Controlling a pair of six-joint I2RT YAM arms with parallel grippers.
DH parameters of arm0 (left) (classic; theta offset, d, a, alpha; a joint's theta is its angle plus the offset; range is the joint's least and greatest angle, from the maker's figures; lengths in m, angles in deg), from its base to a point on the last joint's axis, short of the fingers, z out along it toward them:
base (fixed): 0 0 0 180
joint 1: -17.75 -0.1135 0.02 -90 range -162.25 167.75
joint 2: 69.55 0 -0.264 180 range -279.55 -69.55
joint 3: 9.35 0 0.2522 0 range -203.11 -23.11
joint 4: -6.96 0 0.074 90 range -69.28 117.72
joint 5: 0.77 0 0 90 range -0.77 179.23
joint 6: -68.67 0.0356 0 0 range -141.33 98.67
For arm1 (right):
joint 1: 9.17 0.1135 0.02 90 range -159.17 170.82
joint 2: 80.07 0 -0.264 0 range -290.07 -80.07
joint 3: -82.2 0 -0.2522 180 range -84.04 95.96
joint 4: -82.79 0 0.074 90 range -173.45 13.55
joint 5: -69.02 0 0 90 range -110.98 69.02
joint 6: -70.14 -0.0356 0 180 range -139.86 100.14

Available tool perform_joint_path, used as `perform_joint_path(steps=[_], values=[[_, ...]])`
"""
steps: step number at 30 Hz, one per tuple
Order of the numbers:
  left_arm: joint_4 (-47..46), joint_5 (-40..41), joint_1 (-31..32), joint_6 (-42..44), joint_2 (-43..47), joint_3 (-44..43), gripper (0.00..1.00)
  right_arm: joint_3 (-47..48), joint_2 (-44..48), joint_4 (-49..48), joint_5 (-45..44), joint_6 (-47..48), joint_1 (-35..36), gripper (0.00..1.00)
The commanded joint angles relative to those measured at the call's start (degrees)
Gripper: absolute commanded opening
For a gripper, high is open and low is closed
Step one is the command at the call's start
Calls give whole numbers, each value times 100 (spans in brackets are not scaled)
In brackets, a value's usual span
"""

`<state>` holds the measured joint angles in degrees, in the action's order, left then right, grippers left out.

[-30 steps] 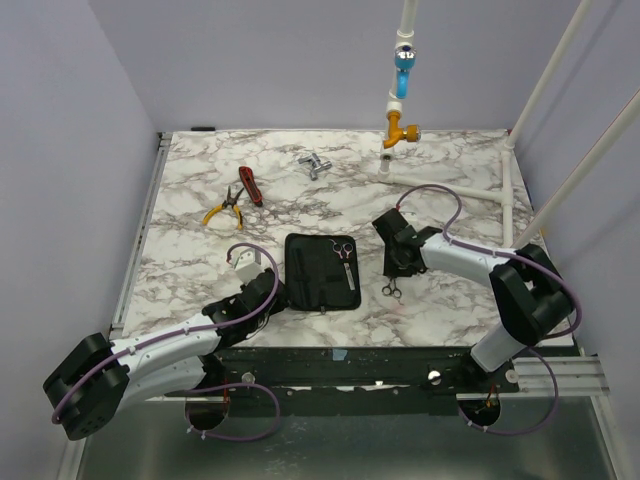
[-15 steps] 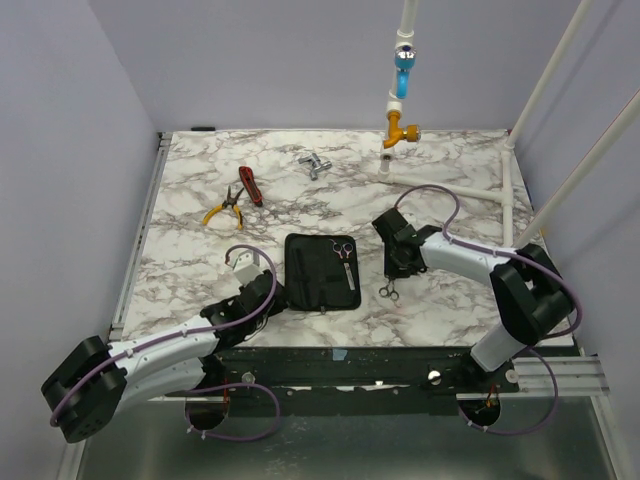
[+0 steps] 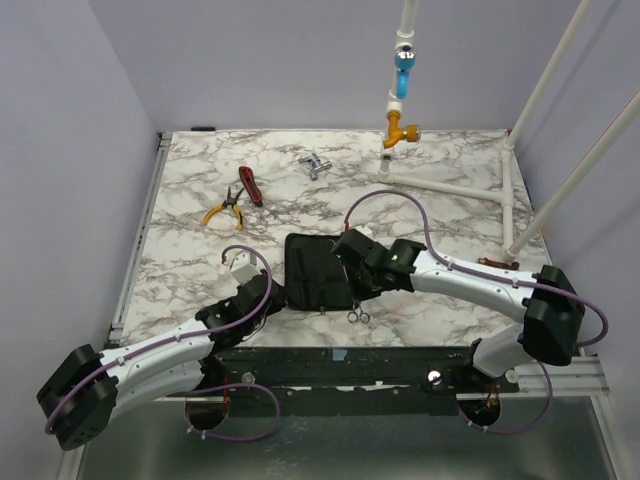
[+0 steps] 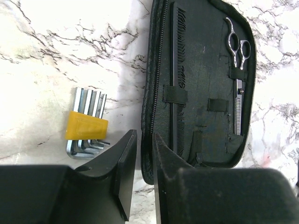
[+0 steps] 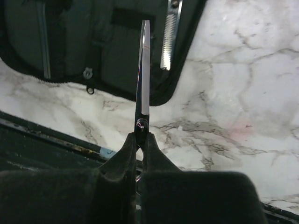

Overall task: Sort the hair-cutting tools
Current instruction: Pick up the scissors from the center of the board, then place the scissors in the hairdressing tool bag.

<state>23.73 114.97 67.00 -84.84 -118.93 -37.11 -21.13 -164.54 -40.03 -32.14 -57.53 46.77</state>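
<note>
An open black case (image 3: 312, 275) lies near the table's front edge. The left wrist view shows a slim black comb (image 4: 177, 70) strapped in its left half and silver scissors (image 4: 238, 60) in its right half. My right gripper (image 3: 352, 298) hangs over the case's near right corner, shut on a second pair of scissors (image 5: 142, 70). Their blades point out over the case (image 5: 93, 46), and their loops (image 3: 357, 316) show below the gripper (image 5: 141, 137). My left gripper (image 4: 142, 154) is at the case's near left corner. Its jaws stand a narrow gap apart, with the case rim showing in the gap.
A set of hex keys in a yellow holder (image 4: 86, 128) lies just left of the case. Yellow-handled pliers (image 3: 222, 210), a red-handled tool (image 3: 250, 186) and a small metal fitting (image 3: 315, 165) lie at the back. White pipes (image 3: 450, 187) run along the back right.
My right gripper shut on the scissors lying right of the case and carried them left over its near right corner. The left jaws have narrowed at the case's corner.
</note>
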Motion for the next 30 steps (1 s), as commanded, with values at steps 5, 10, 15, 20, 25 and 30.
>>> perform_joint_path(steps=[5, 10, 15, 20, 25, 30], values=[[139, 107, -4, 39, 32, -24, 9, 81, -646, 45, 569, -183, 199, 1], [35, 57, -3, 96, 50, 2, 0, 117, -899, -111, 737, -110, 225, 1], [-114, -37, -2, 145, 1, 18, 0, 161, -1194, -313, 874, -49, 226, 1], [3, 45, 1, 107, -32, 12, 0, 280, -1517, -399, 805, 12, 224, 1], [79, 143, -3, 105, 141, 74, 0, 467, -1784, -451, 697, 46, 224, 1], [77, 98, -4, 159, 251, 112, 0, 672, -2026, -431, 532, 182, 227, 1]])
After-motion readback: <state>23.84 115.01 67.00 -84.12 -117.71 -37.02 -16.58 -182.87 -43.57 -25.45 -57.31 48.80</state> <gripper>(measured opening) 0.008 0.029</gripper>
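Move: The scissors are already in the right hand, blades pointing forward. The empty strap they go to lies about 6 cm ahead of that hand, 7 cm to its left and 9 cm below. At the same depth, the thinning scissors are some 10 cm ahead and 2 cm left, the comb 8 cm ahead and 13 cm left, and the zipper pull 8 cm left and 1 cm back. From the left hand, the strap is roughly 4 cm ahead, 11 cm to the right and 3 cm lower. The right hand keeps its grip near the scissors' pivot and sinks about 7 cm over the front of the case, first easing back and left while the blades tip down some 10 degrees, then levelling out and going forward and left by a centimetre or so to slide the points under the near edge of the empty strap. The left hand stays put at the left rim near the front corner and closes its slightly open fingers there. ##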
